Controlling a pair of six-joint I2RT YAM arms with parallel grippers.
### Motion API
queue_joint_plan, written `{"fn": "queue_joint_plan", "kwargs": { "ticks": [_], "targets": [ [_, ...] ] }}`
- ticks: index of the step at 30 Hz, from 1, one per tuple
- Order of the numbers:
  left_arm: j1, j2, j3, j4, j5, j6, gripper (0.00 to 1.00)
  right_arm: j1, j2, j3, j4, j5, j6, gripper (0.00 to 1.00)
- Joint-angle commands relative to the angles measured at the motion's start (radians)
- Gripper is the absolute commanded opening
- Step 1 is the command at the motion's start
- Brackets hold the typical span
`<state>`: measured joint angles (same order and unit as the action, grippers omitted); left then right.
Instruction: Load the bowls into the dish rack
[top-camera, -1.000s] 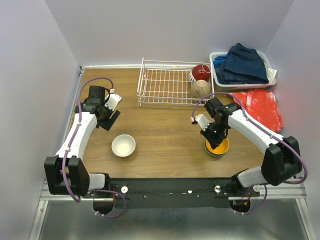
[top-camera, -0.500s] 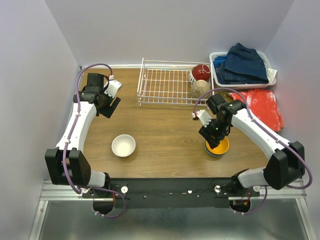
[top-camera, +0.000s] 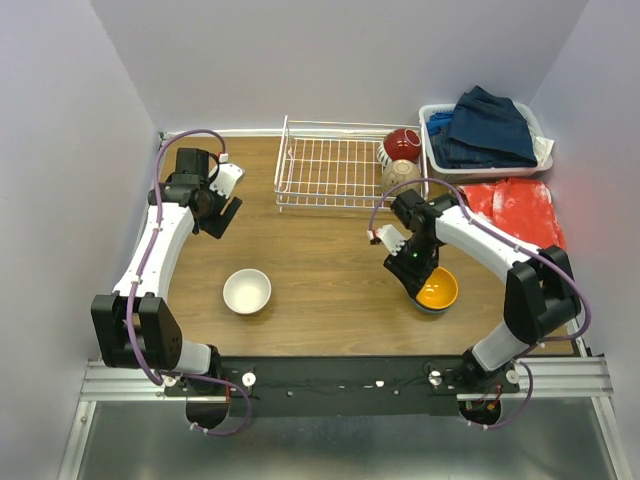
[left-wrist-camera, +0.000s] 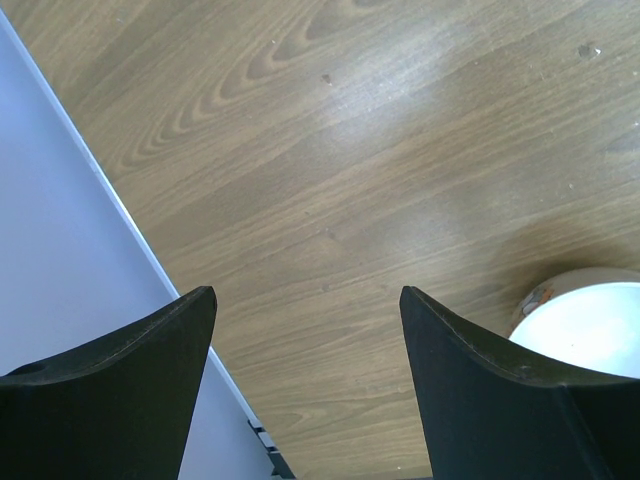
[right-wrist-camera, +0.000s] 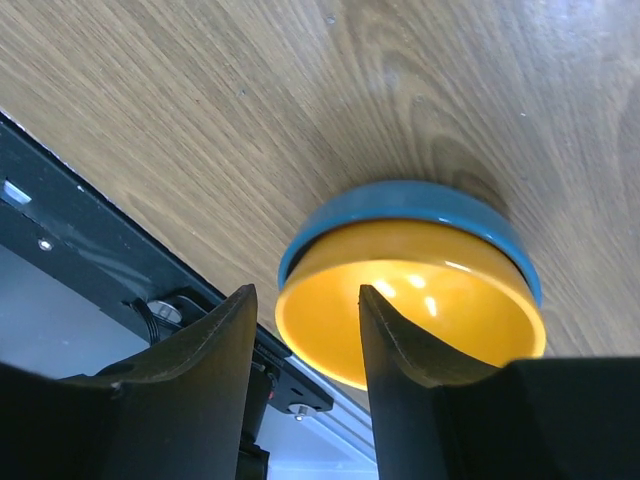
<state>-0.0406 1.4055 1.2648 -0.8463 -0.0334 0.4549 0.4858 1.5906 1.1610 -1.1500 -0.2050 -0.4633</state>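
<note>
The white wire dish rack (top-camera: 335, 170) stands at the back of the table. At its right end sit a red bowl (top-camera: 403, 142) and a tan bowl (top-camera: 400, 178). An orange bowl (top-camera: 438, 290) (right-wrist-camera: 420, 300) rests nested in a blue bowl (right-wrist-camera: 400, 200) near the front right. My right gripper (top-camera: 411, 266) (right-wrist-camera: 305, 292) hovers open at that bowl's left rim. One finger is over the inside, the other outside, and neither pinches the rim. A white bowl (top-camera: 247, 290) (left-wrist-camera: 590, 330) sits front left. My left gripper (top-camera: 224, 214) (left-wrist-camera: 305, 292) is open over bare wood, behind it.
A white plastic basket (top-camera: 432, 152) of blue clothes stands at the back right, with a red mat (top-camera: 515, 215) in front of it. The table's left edge (left-wrist-camera: 130, 230) and wall lie close to the left gripper. A black rail (right-wrist-camera: 90, 250) runs along the front edge.
The right gripper went from shut on the orange bowl's rim to open and slid a little left. The left arm drew slightly farther back.
</note>
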Motion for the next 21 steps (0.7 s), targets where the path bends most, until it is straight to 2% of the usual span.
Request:
{"fn": "queue_joint_plan", "kwargs": {
  "ticks": [1, 7, 14, 21],
  "targets": [
    [0.004, -0.016, -0.021, 0.009, 0.006, -0.005, 0.84, 0.023, 0.037, 0.023, 0.004, -0.010, 0.006, 0.52],
    [0.004, -0.011, -0.031, 0.015, 0.009, -0.007, 0.84, 0.040, 0.065, 0.017, 0.009, 0.003, 0.017, 0.52],
    [0.004, -0.004, -0.033, 0.021, 0.013, -0.004, 0.84, 0.043, 0.072, 0.002, 0.015, 0.044, 0.025, 0.34],
    [0.004, 0.023, -0.015, 0.021, 0.027, -0.010, 0.84, 0.045, 0.058, -0.029, 0.012, 0.068, 0.025, 0.29]
  ]
}}
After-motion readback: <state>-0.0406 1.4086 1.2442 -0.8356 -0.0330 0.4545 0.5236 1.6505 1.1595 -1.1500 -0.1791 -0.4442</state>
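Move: The orange bowl, nested in the blue bowl, has its middle some 4 cm to the right hand's right, about 2 cm ahead and 4 cm below; the open fingers already stand over its rim on the back-left side. The brown bowl in the rack stands roughly 27 cm ahead and 4 cm to the left, 2 cm higher. From the left hand the orange bowl is about 51 cm right, 13 cm back and 13 cm below. Closing on the back-left rim of the orange bowl, the right fingers straddle its wall, one inside and one outside; a firm pinch can't be made out yet. The hand first sinks a bit over 1 cm, easing slightly back and left, then nearly stops while the fingers narrow from half open to about a third. ##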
